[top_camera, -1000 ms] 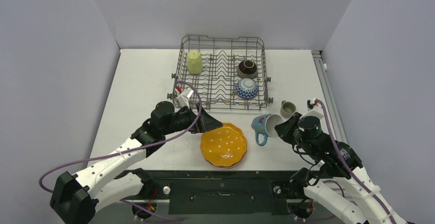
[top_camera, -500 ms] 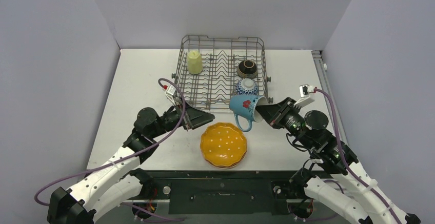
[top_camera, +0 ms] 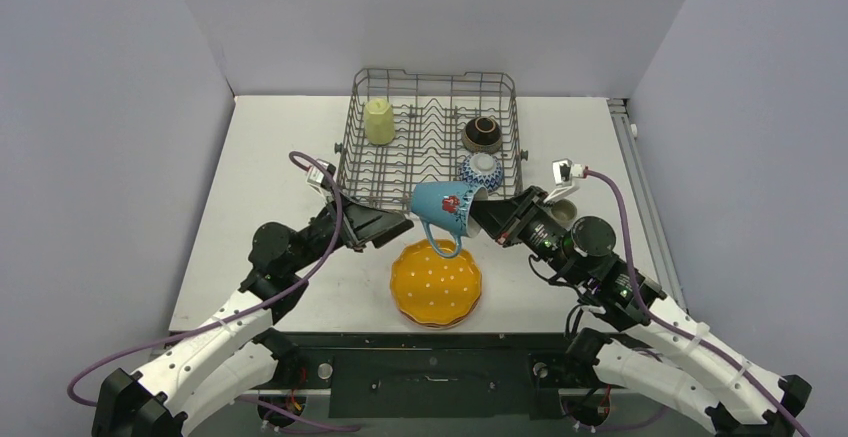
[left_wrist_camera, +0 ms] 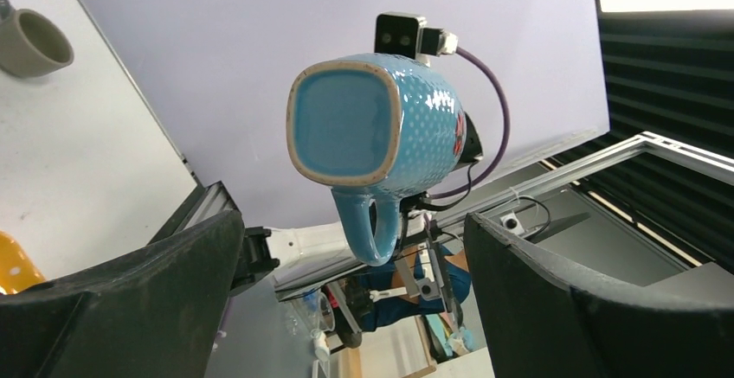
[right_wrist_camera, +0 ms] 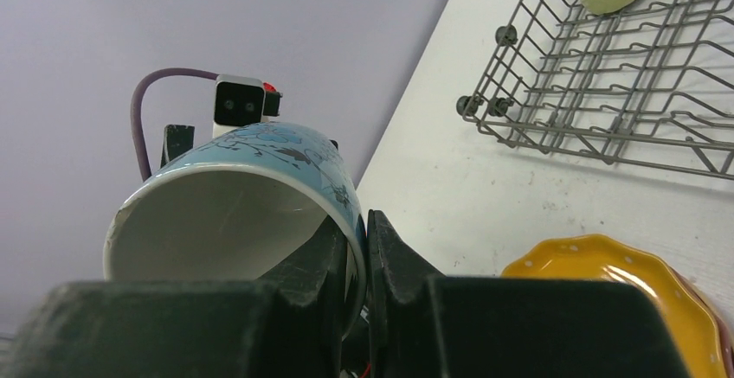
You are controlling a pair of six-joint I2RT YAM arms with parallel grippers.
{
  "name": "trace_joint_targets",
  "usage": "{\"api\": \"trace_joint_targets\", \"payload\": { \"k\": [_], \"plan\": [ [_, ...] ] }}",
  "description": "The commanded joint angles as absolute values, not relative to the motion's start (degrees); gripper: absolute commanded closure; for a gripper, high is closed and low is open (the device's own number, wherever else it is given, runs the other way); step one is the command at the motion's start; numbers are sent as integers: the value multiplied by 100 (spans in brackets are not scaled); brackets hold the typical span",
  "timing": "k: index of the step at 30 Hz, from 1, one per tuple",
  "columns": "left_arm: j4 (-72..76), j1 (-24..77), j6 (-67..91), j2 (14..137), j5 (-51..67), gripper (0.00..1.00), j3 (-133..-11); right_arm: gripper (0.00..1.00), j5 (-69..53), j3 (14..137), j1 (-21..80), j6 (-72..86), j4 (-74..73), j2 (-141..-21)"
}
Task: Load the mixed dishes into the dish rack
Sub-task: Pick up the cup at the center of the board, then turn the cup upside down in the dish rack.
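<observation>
My right gripper is shut on the rim of a blue flowered mug, one finger inside and one outside. It holds the mug tilted in the air between the dish rack's front edge and the stacked orange dotted plate. My left gripper is open just left of the mug and faces its base without touching it. The rack holds a pale-yellow mug, a dark brown bowl and a blue-white bowl.
A small grey mug stands on the table right of the rack, partly behind my right arm. The rack's wheels jut from its left and right sides. Purple walls close three sides.
My right gripper has lifted the blue mug off the table and carried it left, toward the rack's front. My left arm has risen and turned, still open.
</observation>
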State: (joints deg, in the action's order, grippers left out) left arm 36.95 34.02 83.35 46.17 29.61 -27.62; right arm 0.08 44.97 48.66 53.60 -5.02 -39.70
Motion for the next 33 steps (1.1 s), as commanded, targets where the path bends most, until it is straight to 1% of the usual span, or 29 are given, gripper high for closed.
{"api": "trace_joint_targets", "payload": {
  "k": [1,9,18,33],
  "plan": [
    [4552,3375,8585,4556,2817,4,-2746,100,46,4482,4993,5602,1029,-4057],
    [4760,3375,8698,4606,2777,4,-2751,100,-58,4438,5341,5643,1667,-4368],
    [4921,3384,8772,4589,2671,4,-2742,100,517,4343,5885,5463,2227,-4653],
    [5149,3383,8869,4538,2716,4,-2794,100,849,4435,6220,5449,2722,-5178]
  ]
}}
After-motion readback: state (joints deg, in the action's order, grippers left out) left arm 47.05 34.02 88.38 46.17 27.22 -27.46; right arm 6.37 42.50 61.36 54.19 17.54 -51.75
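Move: The blue cup, held at its rim by the right hand with its base facing left, has its middle about 11 cm right, 2 cm ahead and 2 cm above the left hand's open fingers. From the right hand, those left fingers lie some 16 cm left, nearly level in depth and height. The orange plate is roughly 33 cm below, 7 cm left and 1 cm back. The patterned bowl in the rack is about 25 cm ahead, 5 cm right and 29 cm below. Still pinching the cup's rim, the right hand carries it about 7 cm left and slightly back, base first, in between the left hand's open fingers. The left hand rises about 4 cm in front of the base and rolls slightly, its fingers staying wide; whether they touch the cup yet can't be seen. ##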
